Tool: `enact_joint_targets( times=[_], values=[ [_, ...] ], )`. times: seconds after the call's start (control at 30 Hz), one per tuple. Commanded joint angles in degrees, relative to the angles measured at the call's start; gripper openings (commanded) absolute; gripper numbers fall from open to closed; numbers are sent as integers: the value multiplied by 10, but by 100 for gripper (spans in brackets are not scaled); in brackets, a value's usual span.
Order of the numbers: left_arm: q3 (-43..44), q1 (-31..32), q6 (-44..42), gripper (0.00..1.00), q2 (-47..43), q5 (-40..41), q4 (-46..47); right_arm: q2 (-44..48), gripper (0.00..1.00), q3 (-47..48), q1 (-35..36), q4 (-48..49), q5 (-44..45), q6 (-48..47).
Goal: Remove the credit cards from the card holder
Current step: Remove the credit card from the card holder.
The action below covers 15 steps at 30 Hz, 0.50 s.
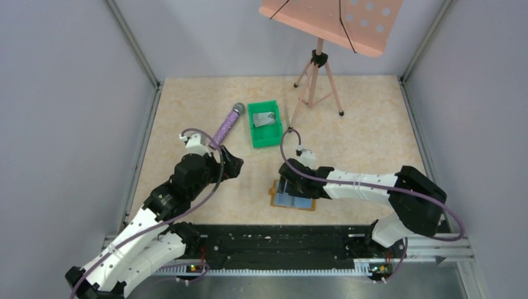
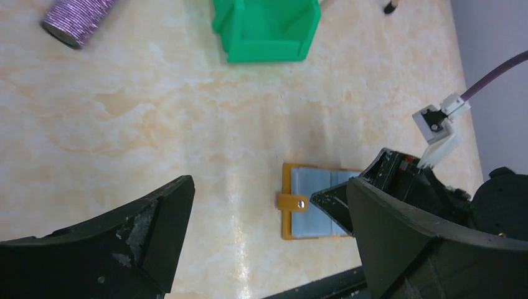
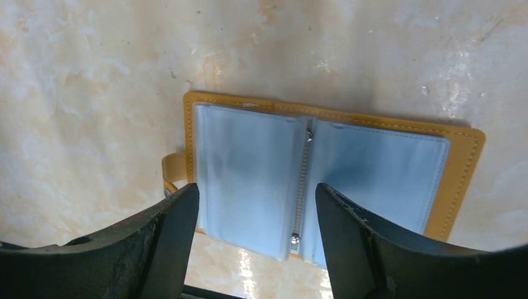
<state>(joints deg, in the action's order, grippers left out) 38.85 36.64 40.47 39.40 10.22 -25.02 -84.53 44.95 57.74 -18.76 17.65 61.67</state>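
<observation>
The card holder (image 1: 292,199) lies open near the table's front edge, a tan cover with pale blue-grey pockets (image 3: 249,168) and a clasp tab (image 2: 292,202). My right gripper (image 3: 256,190) hovers low over it, open, its fingers either side of the left pocket page with nothing between them. In the top view the right gripper (image 1: 288,187) covers the card holder's far edge. My left gripper (image 2: 269,187) is open and empty, off to the left of the holder (image 2: 314,202). One silvery-grey credit card (image 1: 266,118) lies in the green bin (image 1: 256,138). I cannot tell whether the pockets hold any card.
A purple microphone (image 1: 227,124) lies left of the green bin (image 2: 268,37). A tripod stand (image 1: 319,81) with a pink perforated desk (image 1: 367,25) stands at the back. A black rail (image 1: 280,240) runs along the near edge. Grey walls close in both sides.
</observation>
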Motion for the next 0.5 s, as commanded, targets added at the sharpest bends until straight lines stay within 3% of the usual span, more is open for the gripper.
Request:
enact_joint_targets(
  times=[0.0,0.17,0.47],
  values=[
    [5,1,-39,99,-58,97,-49,-39,70,62,21,-42,52,25],
    [3,1,-53,99,-100,122,-71,-84,71,102,28,-68,65,27],
    [-16,1,-59,99,-131,89,-51,-132,70,144,30,-125,87,34]
  ],
)
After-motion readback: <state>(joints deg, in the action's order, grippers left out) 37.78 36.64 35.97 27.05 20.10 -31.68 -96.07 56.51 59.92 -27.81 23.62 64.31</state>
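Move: The card holder lies open below the right gripper. Its left pocket page, the one to go for, is about 2 cm to the left, level fore and aft, and some 4 cm below. Its right page is some 6 cm to the right, and the clasp tab about 7 cm to the left and 1 cm ahead. The green box stands about 28 cm ahead and 11 cm left. From the left gripper the left page is roughly 17 cm right, 4 cm back and 20 cm down. Ease the right gripper about 1.5 cm left and a little forward over the holder's left page, then down just over 1 cm. Tilt it some 10 degrees so the fingertips swing rightwards, squaring it to the page, with the fingers kept partly open astride it. Meanwhile carry the empty left gripper about 5 cm left and slightly up, away from the holder, its fingers staying wide. ##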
